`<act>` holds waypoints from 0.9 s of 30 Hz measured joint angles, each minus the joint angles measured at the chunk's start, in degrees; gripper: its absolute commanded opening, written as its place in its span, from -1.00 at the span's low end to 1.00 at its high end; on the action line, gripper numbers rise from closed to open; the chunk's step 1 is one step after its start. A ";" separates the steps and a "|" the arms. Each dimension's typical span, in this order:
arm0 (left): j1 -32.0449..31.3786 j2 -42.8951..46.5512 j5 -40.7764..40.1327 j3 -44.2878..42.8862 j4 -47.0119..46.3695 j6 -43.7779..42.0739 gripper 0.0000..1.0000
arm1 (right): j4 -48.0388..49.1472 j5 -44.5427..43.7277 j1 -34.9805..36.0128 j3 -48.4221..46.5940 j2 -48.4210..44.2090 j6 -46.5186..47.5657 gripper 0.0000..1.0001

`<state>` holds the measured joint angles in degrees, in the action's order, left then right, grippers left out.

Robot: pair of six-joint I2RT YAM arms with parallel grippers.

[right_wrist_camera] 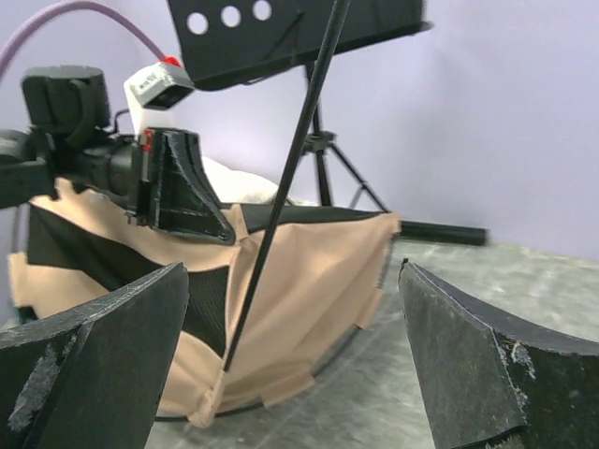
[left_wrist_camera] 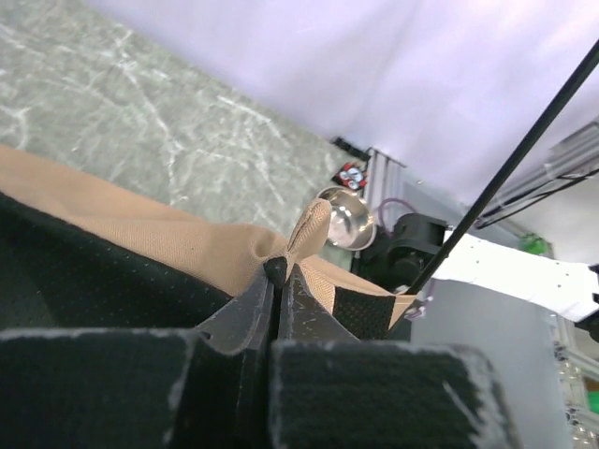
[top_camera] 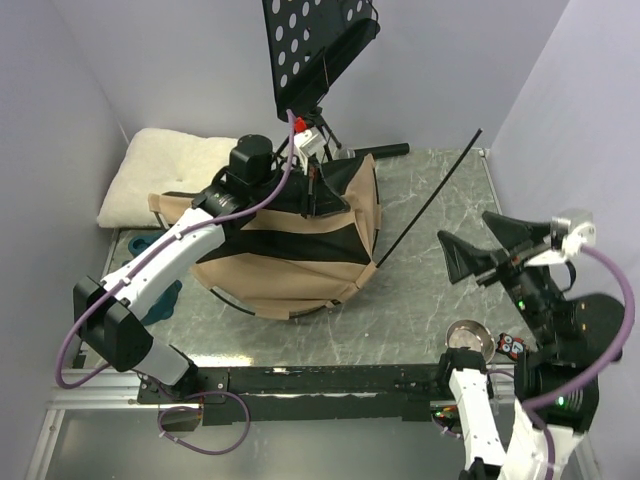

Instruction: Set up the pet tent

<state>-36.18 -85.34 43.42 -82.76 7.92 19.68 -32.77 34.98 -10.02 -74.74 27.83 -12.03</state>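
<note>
The pet tent point(top_camera: 290, 255) lies half raised in the middle of the table, tan fabric with black lining. My left gripper point(top_camera: 318, 195) is shut on a fold at the tent's top edge; in the left wrist view the pads point(left_wrist_camera: 309, 309) pinch a tan fabric tab and black trim point(left_wrist_camera: 278, 271). A thin black pole point(top_camera: 430, 195) rises from the tent's right corner toward the back right. My right gripper point(top_camera: 463, 224) hovers open to the right of the tent, holding nothing. In the right wrist view the tent point(right_wrist_camera: 318, 281) and the pole point(right_wrist_camera: 281, 206) show between its fingers point(right_wrist_camera: 94, 355).
A cream pillow point(top_camera: 170, 175) lies at the back left. A black perforated stand point(top_camera: 320, 50) on a tripod rises behind the tent. A metal bowl point(top_camera: 468, 338) and a small red and black object point(top_camera: 510, 347) sit near the right arm's base.
</note>
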 measured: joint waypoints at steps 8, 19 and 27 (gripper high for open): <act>0.59 0.44 3.61 2.45 -6.08 4.72 -0.99 | 13.79 6.58 0.02 -2.10 11.13 -7.72 0.93; 0.92 3.50 4.83 5.22 -10.38 7.45 -0.99 | 30.34 8.72 0.02 -0.98 15.41 -18.45 0.51; 0.98 3.87 5.01 5.73 -11.72 8.55 -0.99 | 37.59 11.43 0.02 -0.98 18.69 -23.71 0.33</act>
<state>-35.20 -81.47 48.42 -77.03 -3.79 28.23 4.82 46.41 -10.00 -75.72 46.52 -35.75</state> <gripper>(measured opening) 0.024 0.713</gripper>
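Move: The upper end of the black pole is the right hand's target: about 6 cm ahead of it, 3 cm to its left and some 14 cm higher. The pole's foot at the tent corner lies about 15 cm ahead, 14 cm left and 28 cm below. The tent cloth pinched by the left hand is some 20 cm ahead, 21 cm left and 10 cm below. From the left hand the pole tip lies about 14 cm back, 18 cm right and 24 cm up. Its fingers still pinching the tent cloth, the left hand lifts it some 2.5 cm and draws it about 2 cm back. The right hand rises about 8 cm and goes some 7 cm forward, slightly left, towards the pole's upper end, swinging about 20 degrees counter-clockwise with a slight roll. Its wide-open fingers close by roughly a quarter around the pole's line; contact with the pole can't be made out. ##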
